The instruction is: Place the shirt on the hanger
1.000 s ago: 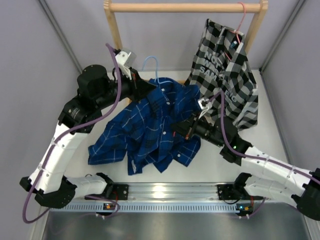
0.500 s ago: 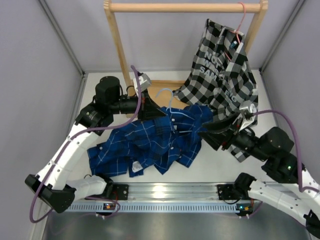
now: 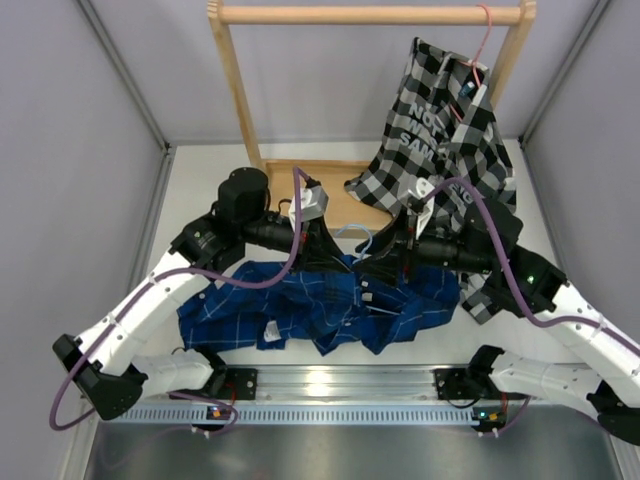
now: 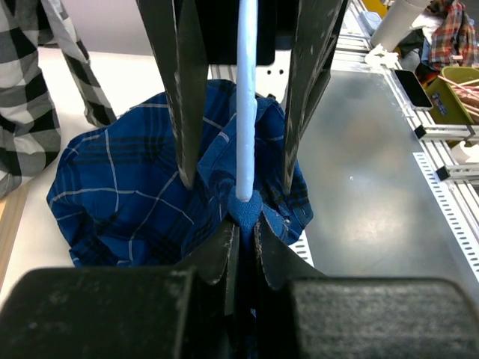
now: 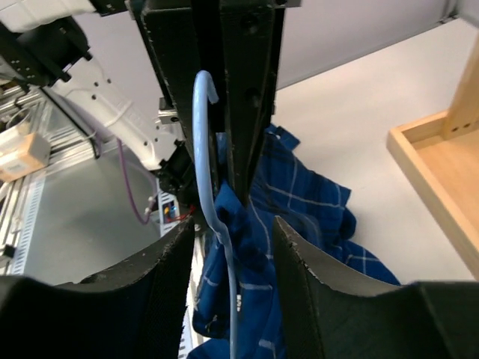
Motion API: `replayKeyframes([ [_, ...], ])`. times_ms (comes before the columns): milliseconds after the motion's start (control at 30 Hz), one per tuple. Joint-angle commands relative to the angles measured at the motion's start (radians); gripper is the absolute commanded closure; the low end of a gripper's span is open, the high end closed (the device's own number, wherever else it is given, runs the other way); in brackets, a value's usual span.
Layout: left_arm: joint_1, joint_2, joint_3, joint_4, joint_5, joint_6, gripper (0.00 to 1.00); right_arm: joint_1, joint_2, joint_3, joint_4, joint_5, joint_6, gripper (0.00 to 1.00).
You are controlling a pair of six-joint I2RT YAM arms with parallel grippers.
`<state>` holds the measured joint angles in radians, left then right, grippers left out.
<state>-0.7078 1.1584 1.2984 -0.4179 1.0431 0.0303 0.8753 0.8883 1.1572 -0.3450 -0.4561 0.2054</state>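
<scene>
The dark blue plaid shirt (image 3: 300, 300) lies bunched on the table between the arms, with one part lifted. My left gripper (image 3: 325, 245) is shut on that raised fold of the shirt (image 4: 127, 187), jaws pressed on the cloth (image 4: 245, 228). The light-blue wire hanger (image 4: 246, 112) rises from that fold. My right gripper (image 3: 385, 250) faces the left one, open, its fingers (image 5: 150, 292) on either side of the hanger (image 5: 200, 142) and the hanging shirt (image 5: 299, 202) without touching them. The hanger's hook (image 3: 356, 236) shows between the two grippers.
A wooden rack (image 3: 370, 14) stands at the back on its wooden base (image 3: 320, 185). A black-and-white checked shirt (image 3: 450, 140) hangs from it on a pink hanger (image 3: 484, 40), just behind my right arm. A metal rail (image 3: 330, 385) runs along the near edge.
The right gripper let go of the shirt, opened and swung up to face the left one. The left gripper carried the shirt and hanger from back left to the centre.
</scene>
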Motion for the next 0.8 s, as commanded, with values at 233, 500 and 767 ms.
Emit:
replayKeyframes([
  [233,-0.018,0.006,-0.010,0.076,0.081,0.054,1.00,0.011,0.015,0.007,0.150,-0.104,0.017,0.86],
  [500,-0.018,-0.011,-0.025,0.076,0.075,0.060,1.00,0.011,0.009,0.015,0.182,-0.065,0.015,0.95],
  [767,-0.018,-0.078,-0.008,0.076,-0.304,0.005,0.14,0.010,-0.021,-0.004,0.127,0.106,-0.026,1.00],
])
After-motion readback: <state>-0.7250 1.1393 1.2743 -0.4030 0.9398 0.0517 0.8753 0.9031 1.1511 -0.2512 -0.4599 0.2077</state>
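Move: The blue hanger's hook stands already between the right hand's half-open fingers, its wire about 1 cm to their left, 1 cm back and 1 cm up; it lies some 2 cm to the right of the left fingers and 2 cm up, which still pinch the shirt's collar cloth. From the right hand, the blue shirt's bulk hangs roughly 25 cm below, 3 cm ahead and 5 cm left, and the checked shirt on the rack is about 30 cm ahead, 15 cm right and 15 cm lower. The blue hanger's hook passes from hand to hand: the right hand eases about 1 cm left and 1.5 cm up, closing its half-open fingers fully to pinch the wire. The left hand keeps its grip meanwhile, sinking about 1 cm, then opens wide around the cloth and starts forward by some 1.5 cm, turning slightly counter-clockwise. ##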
